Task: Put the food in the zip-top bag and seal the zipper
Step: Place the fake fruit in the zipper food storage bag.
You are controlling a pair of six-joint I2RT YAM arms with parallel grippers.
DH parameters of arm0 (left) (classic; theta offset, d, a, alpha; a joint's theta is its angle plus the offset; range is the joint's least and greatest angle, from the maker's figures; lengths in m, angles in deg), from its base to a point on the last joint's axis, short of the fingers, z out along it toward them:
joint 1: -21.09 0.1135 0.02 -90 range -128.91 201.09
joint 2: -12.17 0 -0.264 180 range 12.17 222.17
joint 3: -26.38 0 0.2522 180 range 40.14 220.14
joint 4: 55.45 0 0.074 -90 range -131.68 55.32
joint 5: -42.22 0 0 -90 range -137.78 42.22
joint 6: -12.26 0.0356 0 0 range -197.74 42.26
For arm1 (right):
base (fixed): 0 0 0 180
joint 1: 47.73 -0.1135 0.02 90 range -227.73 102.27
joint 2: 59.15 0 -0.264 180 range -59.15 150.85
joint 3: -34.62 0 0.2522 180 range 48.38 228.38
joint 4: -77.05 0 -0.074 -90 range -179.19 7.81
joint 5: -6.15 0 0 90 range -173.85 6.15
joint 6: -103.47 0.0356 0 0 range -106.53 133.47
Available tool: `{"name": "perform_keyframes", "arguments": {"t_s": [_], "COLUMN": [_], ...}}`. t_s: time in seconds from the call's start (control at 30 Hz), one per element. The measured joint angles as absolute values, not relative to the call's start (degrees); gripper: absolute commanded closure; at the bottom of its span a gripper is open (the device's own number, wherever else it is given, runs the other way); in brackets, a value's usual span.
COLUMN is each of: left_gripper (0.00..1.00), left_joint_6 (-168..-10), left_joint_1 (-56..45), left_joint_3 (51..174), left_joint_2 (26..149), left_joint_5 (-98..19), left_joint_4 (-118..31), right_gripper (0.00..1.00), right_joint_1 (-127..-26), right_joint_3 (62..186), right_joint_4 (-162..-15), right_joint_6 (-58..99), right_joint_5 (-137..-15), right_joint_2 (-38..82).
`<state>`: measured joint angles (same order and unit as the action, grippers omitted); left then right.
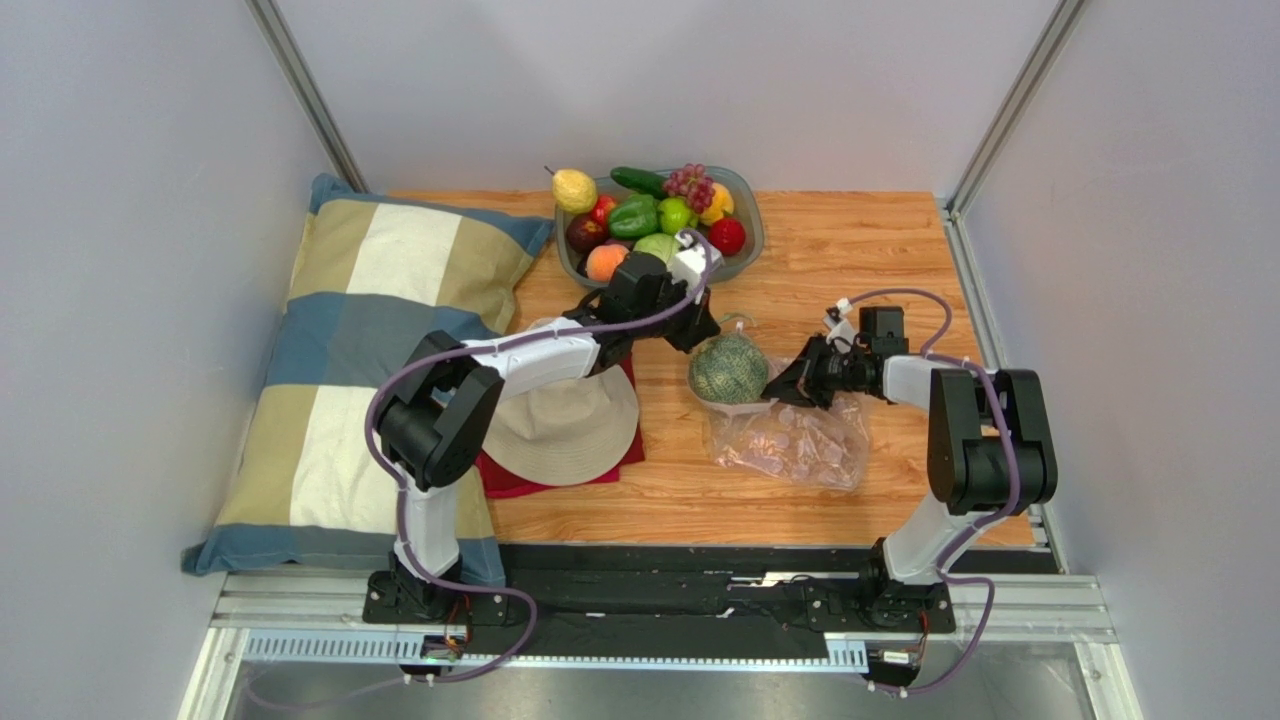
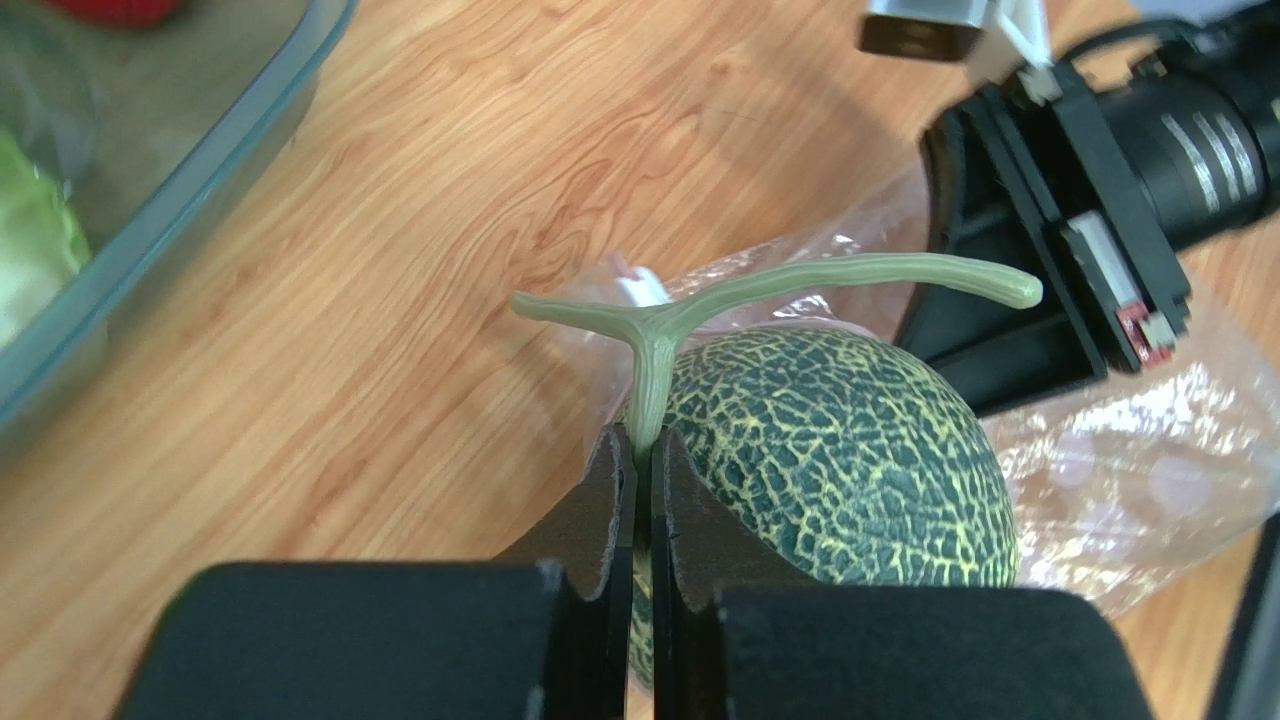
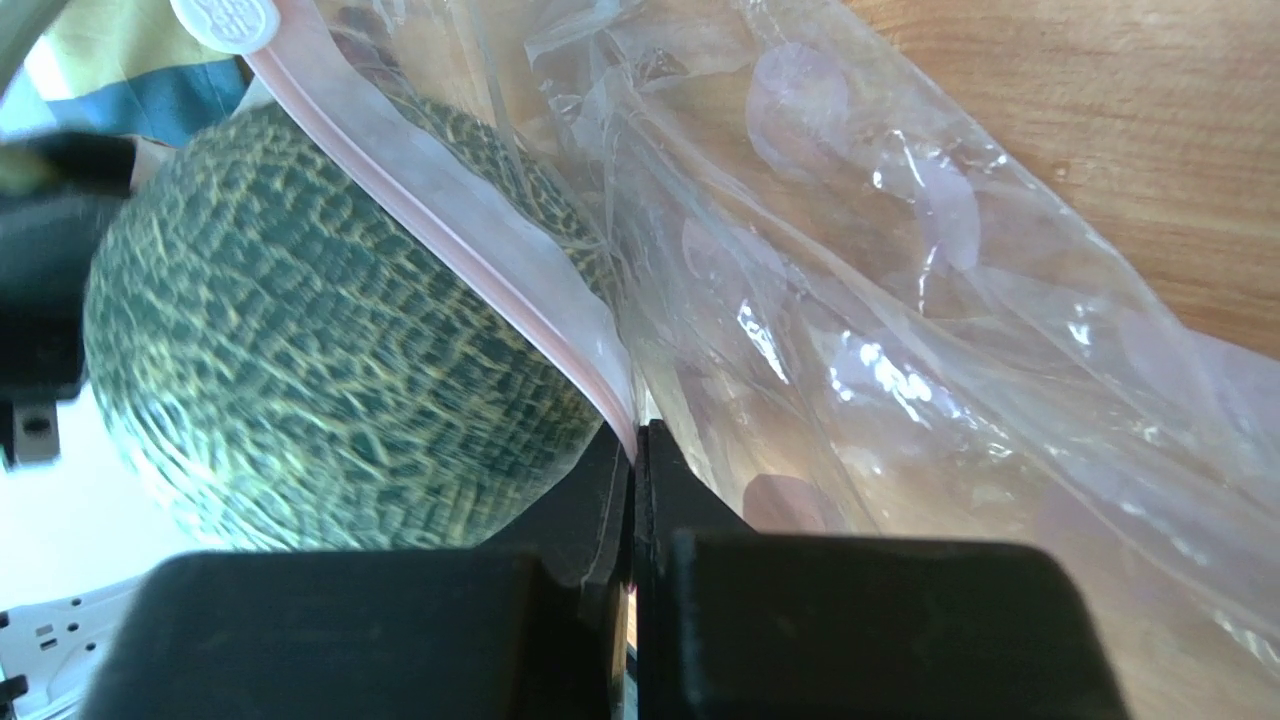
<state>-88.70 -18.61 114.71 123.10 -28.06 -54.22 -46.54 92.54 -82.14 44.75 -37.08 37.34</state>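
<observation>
A netted green melon (image 1: 729,369) hangs at the mouth of the clear zip-top bag (image 1: 796,438), which lies crumpled on the wooden table. My left gripper (image 2: 643,443) is shut on the melon's pale green T-shaped stem (image 2: 781,285), just above the fruit (image 2: 857,450). My right gripper (image 3: 631,435) is shut on the bag's pink zipper (image 3: 451,225) and holds that edge up against the melon (image 3: 331,390). The strip runs across the melon's side. I cannot tell how far the melon is inside. More food (image 1: 634,219) fills the bowl behind.
The grey bowl (image 1: 747,210) stands at the back of the table, its rim close to the left arm (image 2: 196,165). A beige hat (image 1: 564,428) on a red cloth (image 1: 519,480) lies left of the bag. A checked pillow (image 1: 361,360) covers the left side.
</observation>
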Motion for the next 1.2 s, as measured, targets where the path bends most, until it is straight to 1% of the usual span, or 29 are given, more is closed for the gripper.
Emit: {"name": "perform_keyframes", "arguments": {"t_s": [0.17, 0.37, 0.6, 0.83, 0.87, 0.93, 0.97, 1.0, 1.07, 1.2], "left_gripper": [1.0, 1.0, 1.0, 1.0, 0.98, 0.86, 0.7, 0.61, 0.5, 0.47], "left_joint_6": [-73.58, -60.29, -50.37, -44.38, -44.38, -44.97, -45.45, -46.11, -47.37, -51.94], "left_joint_1": [-24.27, -28.84, -30.28, -32.78, -32.91, -32.91, -32.86, -32.73, -32.64, -32.6], "left_joint_3": [114.18, 113.55, 113.31, 113.75, 114.21, 115.89, 116.57, 117.29, 118.38, 119.47], "left_joint_2": [119.63, 118.14, 119.36, 120.52, 120.65, 121.07, 121.16, 121.16, 120.83, 118.6], "left_joint_5": [-31.18, -35.84, -40.91, -43.51, -43.55, -43.11, -42.46, -41.26, -38.7, -32.58], "left_joint_4": [-52.19, -51.57, -50.5, -50.88, -50.37, -48.25, -47.18, -45.85, -43.73, -38.46], "right_gripper": [1.0, 1.0, 1.0, 1.0, 1.0, 1.0, 1.0, 1.0, 1.0, 1.0], "right_joint_1": [-46.51, -46.43, -46.6, -46.69, -46.8, -46.86, -46.86, -46.86, -46.86, -46.78], "right_joint_3": [93.57, 96.67, 102.07, 102.88, 102.88, 102.86, 102.82, 102.73, 102.62, 102.58], "right_joint_4": [-79.36, -73.04, -65.44, -62.33, -62.05, -61.9, -61.85, -61.79, -61.33, -60.7], "right_joint_6": [42.33, 37.67, 32.56, 31.73, 31.82, 31.84, 31.82, 31.73, 31.44, 30.94], "right_joint_5": [-38.22, -40.95, -41.7, -39.9, -39.82, -39.84, -39.88, -39.86, -40.1, -40.32], "right_joint_2": [37.34, 36.09, 29.73, 27.02, 27.0, 27.0, 26.98, 27.0, 27.0, 27.13]}}
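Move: The left hand already holds the pumpkin by its stem; the pumpkin's middle is some 5 cm back, 2 cm to the right and 5 cm below that hand, and the bag mouth about 9 cm back, 2 cm right and 7 cm down. The food basket stands roughly 13 cm ahead and 10 cm left, the hat about 11 cm back and 22 cm left, both some 8 cm lower. For the right hand, pinching the bag's rim, the pumpkin is about 6 cm left and 3 cm ahead, nearly level. Still gripping the stem, the left hand draws the pumpkin back about 5 cm and 3 cm right into the bag mouth, rising slightly then sinking, while its wrist rolls some 50 degrees about the fingers, clockwise looking along them. The right hand keeps its pinch and lifts the rim roughly 6 cm. The left fingers then open around the stem and the hand backs off another 3–4 cm, rising a little. ##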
